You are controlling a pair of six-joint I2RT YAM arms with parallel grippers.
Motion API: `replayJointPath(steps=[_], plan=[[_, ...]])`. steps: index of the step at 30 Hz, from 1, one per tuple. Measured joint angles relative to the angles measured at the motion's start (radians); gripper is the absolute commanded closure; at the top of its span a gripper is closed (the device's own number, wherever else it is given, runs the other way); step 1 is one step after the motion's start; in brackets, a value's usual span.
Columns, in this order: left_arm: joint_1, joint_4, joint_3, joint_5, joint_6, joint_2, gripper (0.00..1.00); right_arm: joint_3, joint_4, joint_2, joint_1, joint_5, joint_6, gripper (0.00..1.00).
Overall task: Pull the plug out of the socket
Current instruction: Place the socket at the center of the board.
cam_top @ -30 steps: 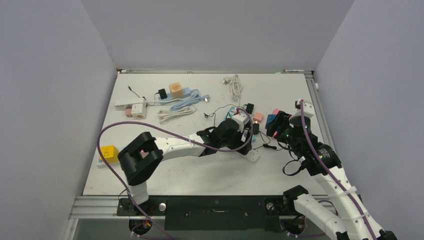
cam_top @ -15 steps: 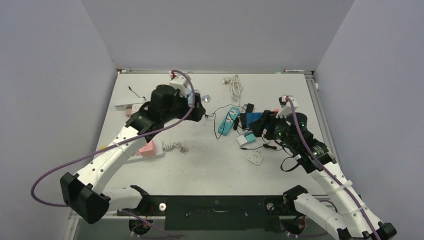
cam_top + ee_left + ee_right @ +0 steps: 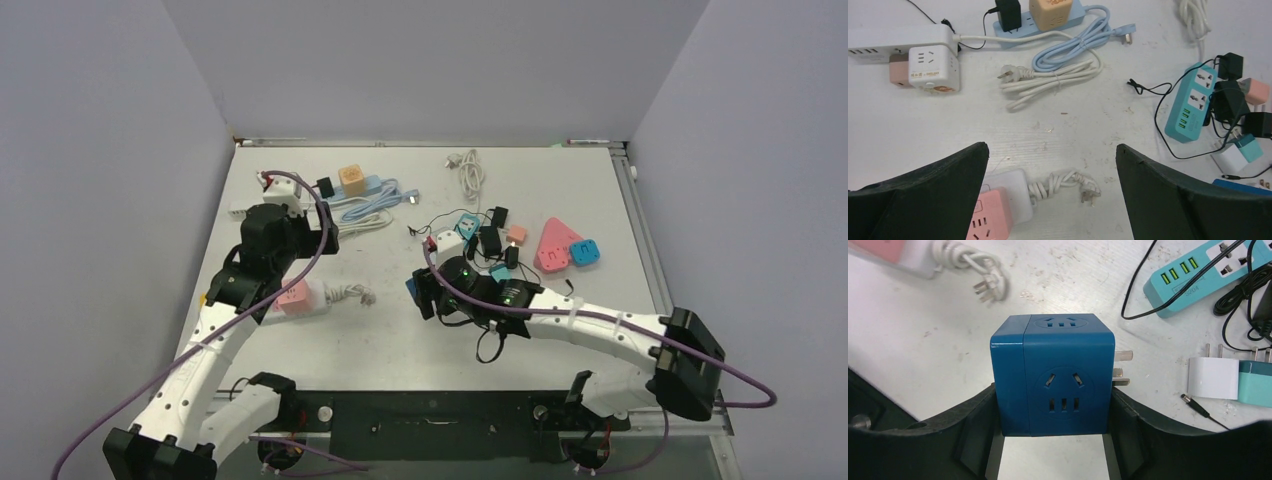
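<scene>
My right gripper [image 3: 1053,390] is shut on a dark blue cube plug [image 3: 1058,372], one finger on each side. The cube's metal prongs [image 3: 1120,365] stick out bare to the right, in no socket. From the top view, the right gripper [image 3: 428,290] holds this cube [image 3: 412,287] above the table's middle. My left gripper [image 3: 1052,147] is open wide with nothing between its fingers. Below it a pink cube [image 3: 990,220] sits in a white socket strip [image 3: 1010,192], whose coiled cord ends in a loose plug [image 3: 1088,192]. The top view shows that strip [image 3: 295,297] at the left.
A light blue strip [image 3: 1048,20] with an orange cube and a black adapter lies at the back. A white strip with a white cube [image 3: 930,67] is back left. A teal strip [image 3: 1193,102], black adapters and wires cluster right of centre. A pink triangular socket [image 3: 555,245] lies further right.
The left gripper has opened wide and its arm has swung back to the left side. The right arm has moved from the right-hand cluster to the table's middle, holding the blue cube.
</scene>
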Motion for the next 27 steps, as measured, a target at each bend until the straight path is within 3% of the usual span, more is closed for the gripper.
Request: replayJointPath(steps=[10,22,27], plan=[[0.006,0.014,-0.027,-0.031,0.019,-0.014,0.04,0.048,0.169,0.333,-0.002,0.154,0.000,0.94],[0.006,0.017,-0.029,-0.031,0.025,-0.016,0.04,0.043,0.402,0.485,-0.041,0.303,-0.030,0.90],[0.006,0.017,-0.029,-0.029,0.026,-0.017,0.04,0.029,0.452,0.544,-0.053,0.330,-0.041,0.78]])
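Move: The right hand already holds the blue socket over the middle of the board; the bare spot it is bound for lies about 11 cm ahead, 2 cm left and 15 cm below. The teal power strip's middle is some 25 cm ahead and 10 cm right, the white coiled plug 9 cm ahead and 12 cm left, both about 14 cm down. From the left hand that spot is roughly 19 cm right, 1 cm back and 24 cm below. Down and forward, the right arm carries the blue socket towards the bare middle of the board, sinking about 11 cm and reaching about 10 cm out: down steeply at first, then nearly level, then down again beside the teal strip's near end. The hand turns some 15 degrees clockwise on the way, and the fingers keep their grip on the socket's sides. ##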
